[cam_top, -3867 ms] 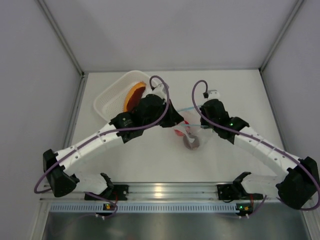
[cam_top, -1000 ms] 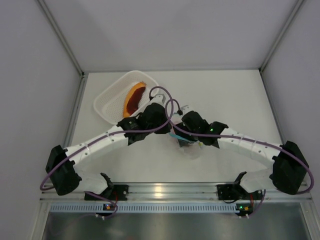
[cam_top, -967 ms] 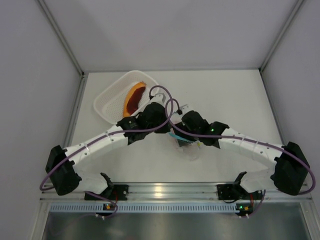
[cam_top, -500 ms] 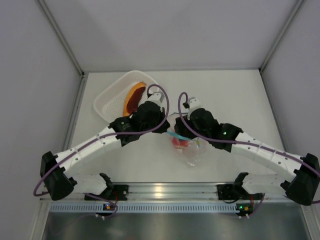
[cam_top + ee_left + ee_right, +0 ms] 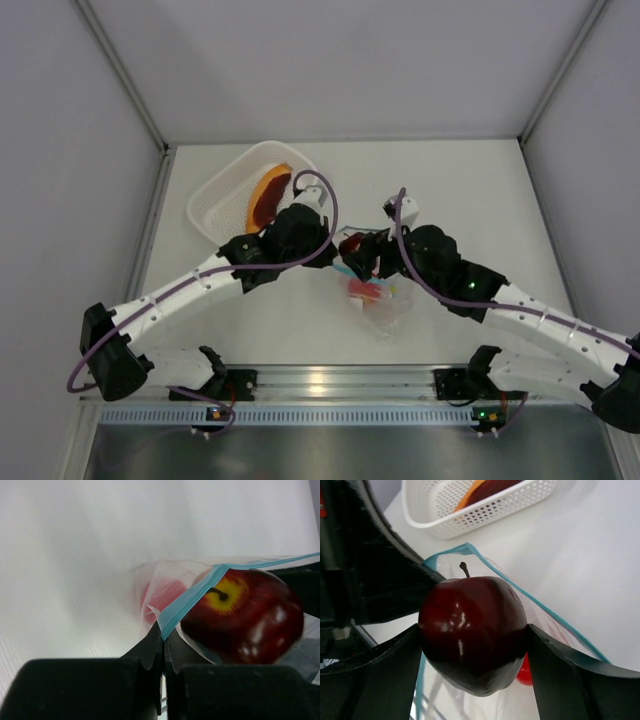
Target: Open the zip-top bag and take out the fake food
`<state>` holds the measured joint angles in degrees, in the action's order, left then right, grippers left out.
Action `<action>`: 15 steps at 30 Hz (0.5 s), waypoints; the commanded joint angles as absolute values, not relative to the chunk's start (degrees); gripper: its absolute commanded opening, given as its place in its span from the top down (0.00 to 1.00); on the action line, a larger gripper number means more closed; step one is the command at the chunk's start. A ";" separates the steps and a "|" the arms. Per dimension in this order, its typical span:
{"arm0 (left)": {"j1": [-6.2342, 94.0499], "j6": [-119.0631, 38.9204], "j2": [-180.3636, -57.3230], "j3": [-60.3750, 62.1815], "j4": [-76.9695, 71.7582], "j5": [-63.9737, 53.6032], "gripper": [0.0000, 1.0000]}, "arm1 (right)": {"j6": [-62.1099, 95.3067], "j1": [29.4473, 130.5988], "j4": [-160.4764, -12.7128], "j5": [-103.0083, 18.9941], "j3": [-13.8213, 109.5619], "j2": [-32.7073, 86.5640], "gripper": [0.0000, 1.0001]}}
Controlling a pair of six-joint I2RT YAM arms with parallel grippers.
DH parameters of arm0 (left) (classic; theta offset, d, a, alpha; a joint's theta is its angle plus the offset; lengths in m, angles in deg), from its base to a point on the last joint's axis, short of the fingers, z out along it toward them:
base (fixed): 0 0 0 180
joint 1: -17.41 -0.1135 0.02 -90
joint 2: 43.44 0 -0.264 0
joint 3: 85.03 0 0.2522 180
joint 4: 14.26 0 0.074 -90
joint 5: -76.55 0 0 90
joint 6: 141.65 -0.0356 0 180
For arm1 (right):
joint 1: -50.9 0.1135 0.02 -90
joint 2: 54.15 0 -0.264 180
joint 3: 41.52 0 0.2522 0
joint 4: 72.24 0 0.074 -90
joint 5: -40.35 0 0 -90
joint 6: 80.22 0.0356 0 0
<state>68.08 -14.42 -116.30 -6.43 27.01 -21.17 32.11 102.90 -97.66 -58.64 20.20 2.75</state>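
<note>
The clear zip-top bag (image 5: 380, 303) lies at mid-table with its light blue zip strip (image 5: 194, 593) raised. My left gripper (image 5: 164, 638) is shut on that strip at the bag's mouth. My right gripper (image 5: 472, 635) is shut on a piece of fake food, a glossy dark red apple (image 5: 472, 630), with one finger on each side of it. The apple (image 5: 352, 246) hangs just above the open mouth, next to the left gripper. A small red piece (image 5: 522, 672) lies inside the bag under the apple; it shows pink through the plastic (image 5: 161, 598).
A white perforated basket (image 5: 222, 203) stands at the back left and holds an orange and dark red slice (image 5: 268, 190). The left arm's black wrist (image 5: 375, 580) is close on the apple's left side. Grey walls enclose the table.
My right gripper was down in the bag a second ago; it has come up and back with the apple. The left gripper has kept hold of the zip strip.
</note>
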 commanded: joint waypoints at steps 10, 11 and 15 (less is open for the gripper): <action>67.59 -13.07 -115.16 -7.28 27.27 -25.57 1.00 | 32.19 103.54 -78.01 -49.30 16.53 -2.91 0.70; 67.59 -12.89 -115.07 -7.46 27.27 -26.01 1.00 | 32.37 103.54 -77.74 -50.86 16.71 -3.00 0.70; 67.42 -11.58 -114.10 -9.21 27.36 -28.91 1.00 | 34.39 103.54 -75.54 -52.45 17.67 -3.79 0.71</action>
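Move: The right hand already grips the apple at the bag's mouth; the white basket it is bound for lies about 26 cm ahead, 29 cm to its left and 19 cm below. The sandwich in it is as far ahead, 26 cm left; the red food still in the bag is roughly 13 cm straight below. From the left hand, which pinches the bag's rim, the apple is about 6 cm right and 2 cm ahead, nearly level. Right hand lifts the apple some 6 cm, slightly left, from the bag mouth; left still pinches the rim. ##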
